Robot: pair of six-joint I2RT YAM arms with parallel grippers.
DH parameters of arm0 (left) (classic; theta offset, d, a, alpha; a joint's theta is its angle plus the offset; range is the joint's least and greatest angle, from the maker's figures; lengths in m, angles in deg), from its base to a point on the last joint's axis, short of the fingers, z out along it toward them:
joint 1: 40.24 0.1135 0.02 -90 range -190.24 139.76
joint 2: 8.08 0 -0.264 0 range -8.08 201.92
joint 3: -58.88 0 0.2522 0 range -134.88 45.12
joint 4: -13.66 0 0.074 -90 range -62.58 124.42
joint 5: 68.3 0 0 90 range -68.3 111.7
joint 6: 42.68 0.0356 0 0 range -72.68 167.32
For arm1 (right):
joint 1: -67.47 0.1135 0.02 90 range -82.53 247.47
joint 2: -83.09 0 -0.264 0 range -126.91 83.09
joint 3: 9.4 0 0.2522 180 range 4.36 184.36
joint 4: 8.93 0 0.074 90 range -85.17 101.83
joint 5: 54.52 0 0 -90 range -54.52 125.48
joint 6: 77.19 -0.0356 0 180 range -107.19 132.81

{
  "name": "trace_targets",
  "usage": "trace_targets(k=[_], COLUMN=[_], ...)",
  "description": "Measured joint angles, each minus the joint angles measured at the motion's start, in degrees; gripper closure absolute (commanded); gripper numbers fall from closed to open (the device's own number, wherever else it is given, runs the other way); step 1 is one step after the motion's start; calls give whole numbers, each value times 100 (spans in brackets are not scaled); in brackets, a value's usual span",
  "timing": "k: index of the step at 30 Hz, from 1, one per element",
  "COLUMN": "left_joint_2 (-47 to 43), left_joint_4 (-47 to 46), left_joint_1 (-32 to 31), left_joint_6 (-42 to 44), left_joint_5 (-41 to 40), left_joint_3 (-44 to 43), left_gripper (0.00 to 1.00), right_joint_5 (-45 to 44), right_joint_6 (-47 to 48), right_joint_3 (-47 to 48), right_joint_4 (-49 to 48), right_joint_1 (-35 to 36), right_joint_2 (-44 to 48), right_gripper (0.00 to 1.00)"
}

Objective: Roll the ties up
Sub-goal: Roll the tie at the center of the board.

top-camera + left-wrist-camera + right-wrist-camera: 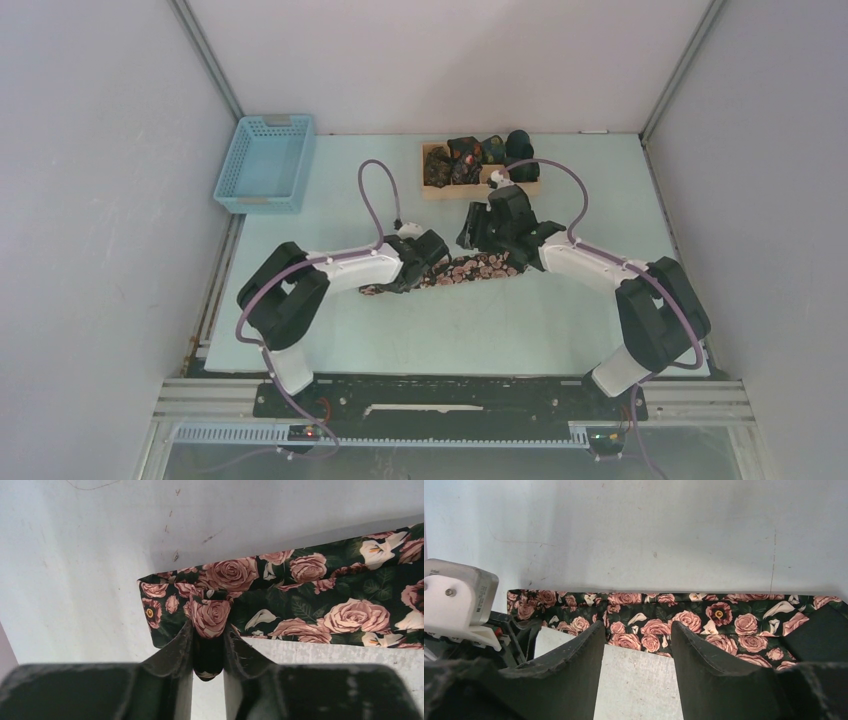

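A long dark tie [478,268] with pink roses lies flat across the middle of the table. In the left wrist view my left gripper [208,630] is shut on a folded-up bit of the tie [320,595] near its narrow end, with a rose-printed fold bulging out between the fingertips. In the top view the left gripper [424,266] sits at the tie's left part. My right gripper [638,630] is open and holds nothing; its fingers [696,645] hover just beyond the far edge of the tie [704,612]. Seen from above, the right gripper [484,244] is just right of the left one.
A wooden tray [432,188] at the back holds several small dark rolled ties [466,158]. A blue plastic basket [265,162] stands at the back left. Grey walls close in both sides. The left arm's white wrist [455,600] shows at the right wrist view's left edge.
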Motion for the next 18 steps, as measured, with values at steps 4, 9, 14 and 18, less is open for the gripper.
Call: trace_targets(k=[4,9,14,18], left_joint_2=[31,31,-146,-728], left_joint_4=[-133,-326,-446,-597], left_joint_1=[-2,-2,35,87], left_joint_6=[-13,-66,-153,-168], left_joint_5=[96,243,411,649], left_joint_3=[0,0,127,466], left_gripper=[56,48,38,28], right_joint_5=[68,225,369,503], right_joint_6=[2,7,22,20], right_joint_3=[-2,-2,-7,-13], right_joint_4=[-83,-192,-323,-527], right_joint_1=[0,7,105,258], right_joint_2=[0,-2,-2,-11], right_gripper=[47,49,49,49])
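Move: Between the left fingers is the flap of the tie's folded left end; the middle of that fold lies about 2 cm ahead, 2 cm to the left and 1 cm below. The tie's right end is some 21 cm to the left hand's right and 4 cm ahead. From the right hand, open and empty, the folded end lies about 13 cm left, 7 cm back and 8 cm down; the wooden box's middle is roughly 14 cm ahead and 3 cm right. Opening wide, the left fingers let go of the flap at the tie's near edge while the hand edges about 1.5 cm right, dips slightly, then starts to rise clear, its left side rolling down some 10 degrees. Meanwhile the right hand, staying half open and empty above the tie, swings about 3.5 cm left towards the folded end, rising a little. ##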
